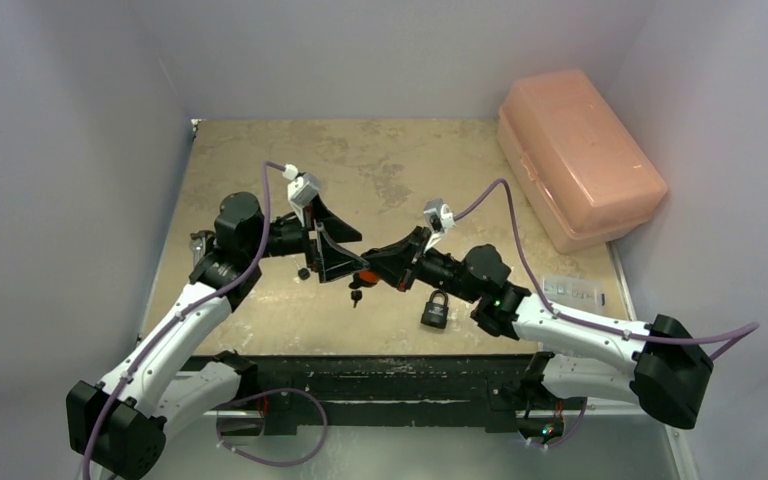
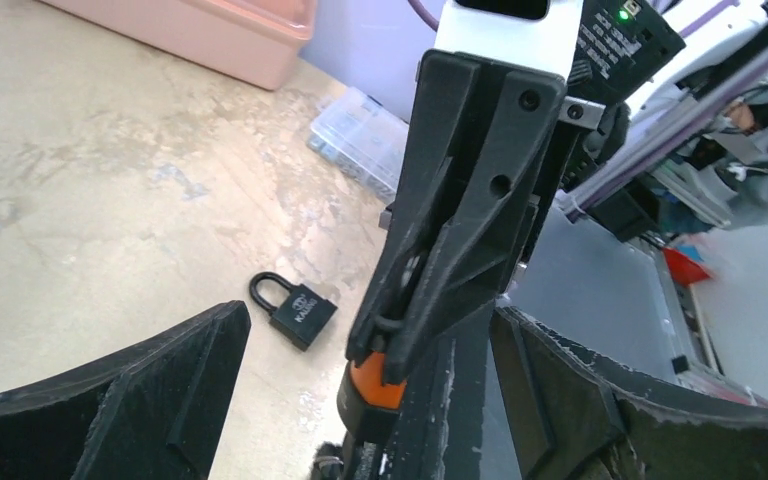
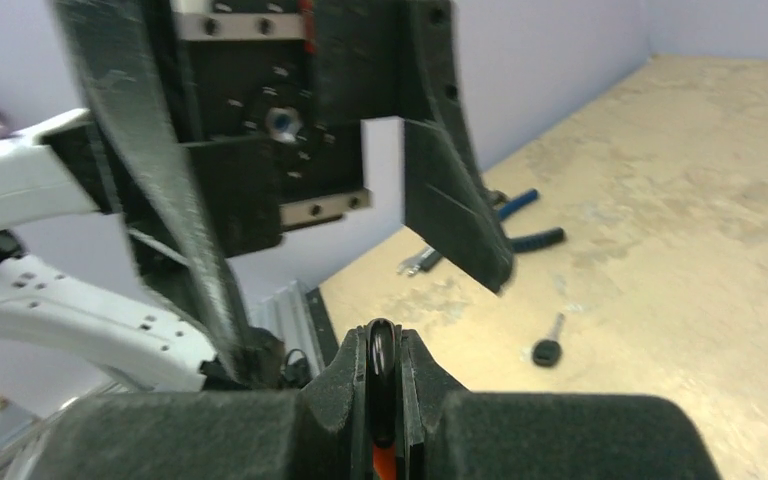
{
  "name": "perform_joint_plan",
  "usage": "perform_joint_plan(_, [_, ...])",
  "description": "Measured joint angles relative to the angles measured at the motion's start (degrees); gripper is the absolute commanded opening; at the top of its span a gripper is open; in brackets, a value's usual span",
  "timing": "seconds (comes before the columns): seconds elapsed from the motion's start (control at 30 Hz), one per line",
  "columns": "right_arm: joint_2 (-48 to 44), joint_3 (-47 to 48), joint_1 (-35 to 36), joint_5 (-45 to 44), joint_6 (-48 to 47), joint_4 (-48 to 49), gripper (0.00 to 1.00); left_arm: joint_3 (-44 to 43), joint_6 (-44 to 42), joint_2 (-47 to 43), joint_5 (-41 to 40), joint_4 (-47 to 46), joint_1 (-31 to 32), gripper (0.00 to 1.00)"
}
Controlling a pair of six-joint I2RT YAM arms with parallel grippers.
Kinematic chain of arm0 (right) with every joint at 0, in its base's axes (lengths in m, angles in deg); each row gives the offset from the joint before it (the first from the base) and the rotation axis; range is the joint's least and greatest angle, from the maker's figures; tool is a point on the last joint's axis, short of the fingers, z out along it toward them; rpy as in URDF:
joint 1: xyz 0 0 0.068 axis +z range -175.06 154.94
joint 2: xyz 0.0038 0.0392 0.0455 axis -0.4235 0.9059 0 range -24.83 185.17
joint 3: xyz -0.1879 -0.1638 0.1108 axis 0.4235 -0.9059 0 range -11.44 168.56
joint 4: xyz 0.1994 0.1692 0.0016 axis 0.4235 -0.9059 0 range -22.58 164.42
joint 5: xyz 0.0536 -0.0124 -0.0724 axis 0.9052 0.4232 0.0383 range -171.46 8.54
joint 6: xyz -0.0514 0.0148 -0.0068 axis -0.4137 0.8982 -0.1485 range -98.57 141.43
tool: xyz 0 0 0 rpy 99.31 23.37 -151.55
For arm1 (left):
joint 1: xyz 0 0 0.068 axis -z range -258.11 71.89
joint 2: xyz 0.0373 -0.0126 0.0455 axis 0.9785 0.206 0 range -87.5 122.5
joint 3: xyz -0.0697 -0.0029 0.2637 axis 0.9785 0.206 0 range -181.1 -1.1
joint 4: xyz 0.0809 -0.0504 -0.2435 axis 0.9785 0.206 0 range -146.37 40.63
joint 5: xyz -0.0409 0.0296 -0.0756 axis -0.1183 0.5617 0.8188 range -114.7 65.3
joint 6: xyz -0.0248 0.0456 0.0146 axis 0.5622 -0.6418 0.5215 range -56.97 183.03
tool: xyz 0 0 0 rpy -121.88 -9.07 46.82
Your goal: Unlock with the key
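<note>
My right gripper [image 1: 368,275] is shut on the shackle of a padlock, whose orange and black body shows beyond its fingertips [image 3: 384,345]. My left gripper [image 1: 335,245] stands wide open around that spot, one finger [image 2: 160,390] on each side of the right gripper, touching nothing. The black padlock [image 1: 435,308] lies flat on the table just below the right wrist, with its shackle shut [image 2: 295,312]. In the left wrist view it lies beyond and to the left of the held padlock.
A pink lidded box [image 1: 580,160] fills the back right corner. A small clear parts case [image 1: 572,290] lies near the right edge. A loose black-headed key [image 3: 548,348] and blue-handled pliers [image 3: 520,215] lie on the table's left side.
</note>
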Motion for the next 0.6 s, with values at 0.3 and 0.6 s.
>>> perform_joint_plan(0.3, [3.8, 2.5, -3.9, -7.9, 0.9, -6.4, 0.00, -1.7, -6.9, -3.6, -13.9, 9.9, -0.4, 0.99])
perform_joint_plan(0.6, [20.0, 8.6, -12.5, -6.1, 5.4, -6.4, 0.00, -1.9, -11.7, -5.8, -29.9, 16.5, -0.6, 0.99])
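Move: The orange lock is already in the right fingers, its body about 4 cm below them and roughly 1 cm back and to the left. Bare table lies about 14 cm straight ahead of the right hand and 25 cm below. The black padlock lies some 3 cm back and 12 cm right of that hand, and the loose key some 6 cm ahead and 15 cm left, both about 25 cm below. From the left hand the lock is about 3 cm back, 3 cm right and 4 cm below. Keeping its pinch on the orange lock by the shackle end, the right hand swings forward about 13 cm over the bare table while sinking nearly 10 cm, fingers tipping downward and turning clockwise to point more ahead. The left hand, already wide open, draws clear of the lock forward and to its left, some 8 cm in all, dipping slightly and turning about 30 degrees counter-clockwise. ##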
